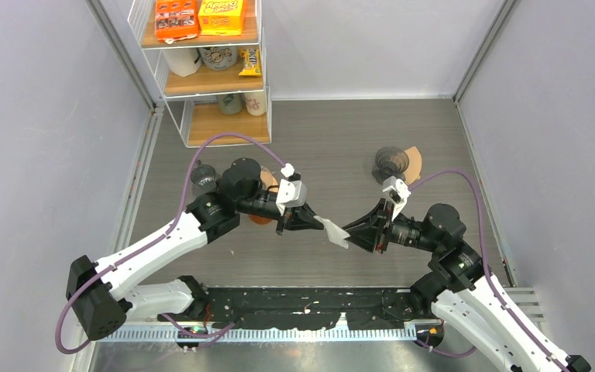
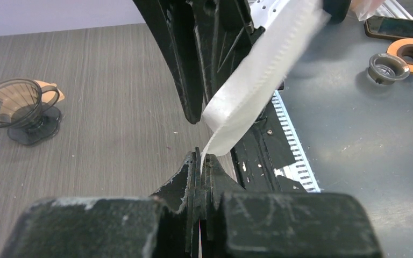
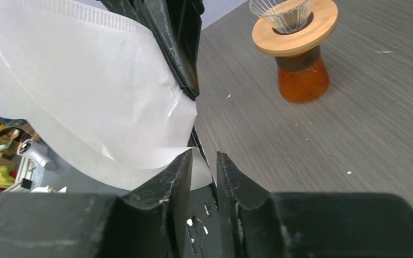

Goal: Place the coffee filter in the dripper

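Note:
A white paper coffee filter point(image 1: 334, 232) hangs in mid-air between the two arms over the table's near middle. My left gripper point(image 1: 315, 222) is shut on one corner of it; in the left wrist view the pinched corner shows at the left gripper point(image 2: 201, 158) and the filter point(image 2: 253, 80) fans upward. My right gripper point(image 3: 204, 161) stands slightly open, with the lower edge of the filter point(image 3: 86, 91) lying between its jaws against one finger. A glass dripper point(image 3: 293, 16) in a wooden collar sits on an amber carafe. A dark dripper point(image 1: 391, 163) stands at the back right.
A wire shelf rack point(image 1: 205, 70) with snack boxes and cups stands at the back left. A dark cup point(image 1: 204, 177) sits beside the left arm. A black mat point(image 1: 310, 306) lies along the near edge. A phone point(image 2: 398, 27) and an orange ring point(image 2: 411, 51) lie on the metal surface.

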Available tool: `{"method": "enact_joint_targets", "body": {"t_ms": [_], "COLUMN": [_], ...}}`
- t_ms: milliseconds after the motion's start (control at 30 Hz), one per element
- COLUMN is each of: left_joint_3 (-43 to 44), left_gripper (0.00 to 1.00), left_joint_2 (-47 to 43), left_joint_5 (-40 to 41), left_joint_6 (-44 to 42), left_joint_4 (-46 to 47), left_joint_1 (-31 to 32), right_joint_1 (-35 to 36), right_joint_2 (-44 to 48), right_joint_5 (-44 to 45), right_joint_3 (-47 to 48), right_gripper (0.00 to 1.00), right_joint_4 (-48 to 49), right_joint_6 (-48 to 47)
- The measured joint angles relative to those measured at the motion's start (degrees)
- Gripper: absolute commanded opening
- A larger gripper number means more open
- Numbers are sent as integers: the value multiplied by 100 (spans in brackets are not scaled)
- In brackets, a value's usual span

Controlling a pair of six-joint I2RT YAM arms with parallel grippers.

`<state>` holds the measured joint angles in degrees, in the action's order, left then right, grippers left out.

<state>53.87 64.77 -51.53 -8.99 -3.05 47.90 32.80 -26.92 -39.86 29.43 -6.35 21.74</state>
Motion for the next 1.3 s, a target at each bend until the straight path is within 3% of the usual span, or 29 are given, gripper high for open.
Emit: {"method": "enact_joint_targets", "body": {"t_ms": [133,367,733,1067,1300], "left_joint_3": [-96,-105,-105,-107,-107], "left_gripper": [0,0,0,0,0], "left_joint_2": [-17,-11,138,122,118], "left_joint_5": [120,249,529,643,651], "left_joint_6": [140,450,1132,1305,1309], "left_joint_4": [61,116,116,304,297], "left_joint_1": [0,0,0,0,0], "right_joint_1": [0,0,0,4,4], "right_joint_2": [238,444,271,734,949], "right_joint_5": [83,-35,170,1694,1399], "right_joint_3": [39,39,39,37,-31], "right_gripper": [53,65,71,81,85], "right_joint_4": [-203,-127,-140,-890,-896], "right_joint_6": [-136,-205,-256,-59,-199]}}
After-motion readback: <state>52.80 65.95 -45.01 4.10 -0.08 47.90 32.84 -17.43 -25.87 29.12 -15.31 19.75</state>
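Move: From the left hand, still pinching one edge of the coffee filter, the clear dripper is about 18 cm to the left, 14 cm ahead and 12 cm lower, with the amber carafe straight beneath it. A dark pot stands another 16 cm to the dripper's left and 6 cm farther out. The right hand has the filter's middle some 3 cm to its left and 1 cm back; the smoked dripper is roughly 25 cm ahead and 15 cm to its right, 21 cm down. Opening its fingers from a small gap to nearly wide at the filter's free corner, the right hand first eases slightly back, right and up, then swings forward and right, about 3 cm right of its start, turning some 15 degrees clockwise; it eases back a little at the end. The left hand keeps its pinch, drifts slightly forward and rolls about 10 degrees, forward side down. ##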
